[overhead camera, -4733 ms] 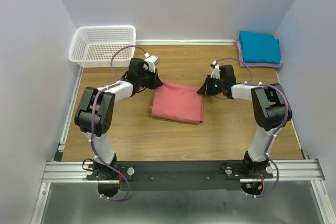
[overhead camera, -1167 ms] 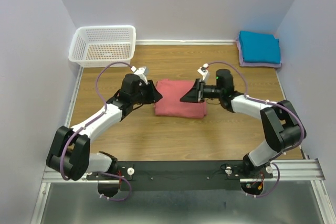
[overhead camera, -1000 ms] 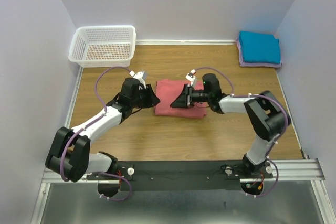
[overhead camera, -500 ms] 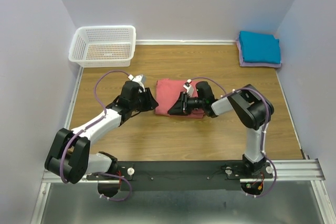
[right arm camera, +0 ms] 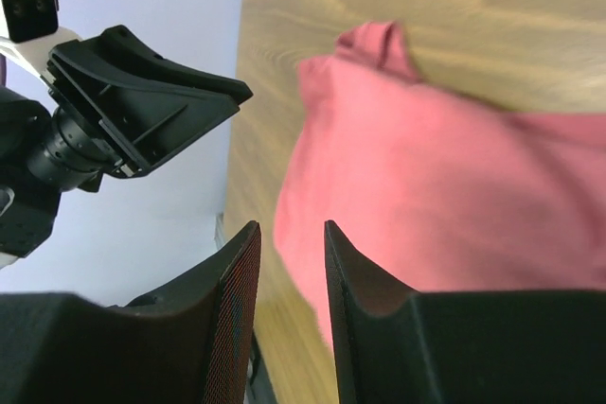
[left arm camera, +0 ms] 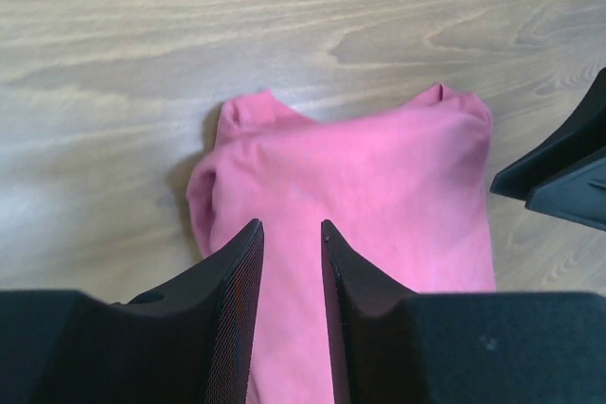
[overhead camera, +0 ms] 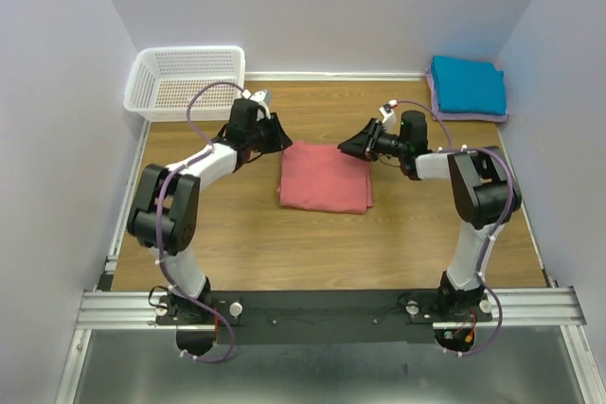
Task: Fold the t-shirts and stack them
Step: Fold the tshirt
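The salmon-pink t-shirt (overhead camera: 325, 177) lies folded into a rectangle in the middle of the wooden table. My left gripper (overhead camera: 275, 134) hovers just off its far left corner, open with a narrow gap, nothing between the fingers. My right gripper (overhead camera: 350, 147) hovers at the far right corner, also open and empty. In the left wrist view the pink shirt (left arm camera: 360, 196) shows through the gap of my left gripper (left arm camera: 291, 226). The right wrist view shows the shirt (right arm camera: 454, 186) beyond my right gripper (right arm camera: 292, 226). The teal-blue t-shirt (overhead camera: 467, 84) lies folded on the lavender one (overhead camera: 469, 116) at the far right.
A white lattice basket (overhead camera: 185, 82) stands in the far left corner. Pale walls close in the table on three sides. Bare wood runs in front of the pink shirt, towards the metal rail (overhead camera: 322, 307) at the near edge.
Both grippers have risen at the far corners of the pink shirt, the right one more than the left. The left jaws have opened a little. The shirt lies flatter.
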`<act>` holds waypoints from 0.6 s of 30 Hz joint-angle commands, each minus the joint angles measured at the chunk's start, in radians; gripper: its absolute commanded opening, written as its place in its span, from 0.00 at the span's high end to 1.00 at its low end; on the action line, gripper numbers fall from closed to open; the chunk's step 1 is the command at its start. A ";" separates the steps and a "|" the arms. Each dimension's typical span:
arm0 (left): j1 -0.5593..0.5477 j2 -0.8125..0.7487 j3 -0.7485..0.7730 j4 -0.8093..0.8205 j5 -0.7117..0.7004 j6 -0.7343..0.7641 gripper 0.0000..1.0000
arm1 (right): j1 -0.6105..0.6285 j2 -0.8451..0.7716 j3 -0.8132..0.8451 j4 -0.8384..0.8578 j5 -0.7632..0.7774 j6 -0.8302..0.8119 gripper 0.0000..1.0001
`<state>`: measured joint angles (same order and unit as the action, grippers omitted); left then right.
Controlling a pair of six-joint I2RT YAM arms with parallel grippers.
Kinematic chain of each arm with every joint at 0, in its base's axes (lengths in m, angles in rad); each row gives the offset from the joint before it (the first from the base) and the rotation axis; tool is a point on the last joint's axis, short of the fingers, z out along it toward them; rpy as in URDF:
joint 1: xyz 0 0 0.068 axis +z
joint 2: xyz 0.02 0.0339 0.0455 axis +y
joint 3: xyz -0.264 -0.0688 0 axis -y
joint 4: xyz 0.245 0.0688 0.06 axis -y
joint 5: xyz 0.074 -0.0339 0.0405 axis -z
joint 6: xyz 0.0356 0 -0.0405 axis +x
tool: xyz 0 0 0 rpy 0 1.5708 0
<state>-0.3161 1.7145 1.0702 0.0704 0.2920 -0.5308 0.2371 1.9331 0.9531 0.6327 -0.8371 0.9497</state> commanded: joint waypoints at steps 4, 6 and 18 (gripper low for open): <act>0.009 0.203 0.128 0.011 0.061 0.031 0.64 | -0.097 0.159 0.068 -0.036 -0.039 -0.048 0.60; 0.011 0.260 0.142 0.012 0.055 0.029 0.64 | -0.116 0.205 0.078 -0.036 -0.039 -0.054 0.60; 0.069 0.212 0.060 0.045 0.084 -0.011 0.59 | -0.200 0.192 0.033 -0.062 -0.073 -0.114 0.60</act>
<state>-0.2699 1.9968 1.1687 0.1337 0.3710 -0.5453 0.0586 2.1593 1.0115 0.6258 -0.9195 0.8963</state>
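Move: From the left hand, the pink t-shirt's far-left corner is about 4 cm ahead, level sideways and 8 cm below; the shirt's middle is some 6 cm back and 11 cm to the right, about as far below. From the right hand, the far-right corner lies roughly 5 cm ahead, 8 cm to the right and 8 cm below, with the shirt's middle 5 cm back and 4 cm to the left. Coming down together at the shirt's far corners, the left hand sinks about 8 cm while easing some 3 cm forward, and the right sinks as far but also sweeps about 7 cm to the right and a little forward. Both wrists tip slightly further down and the fingers stay part open, reaching the cloth's level; a pinch hasn't begun. ##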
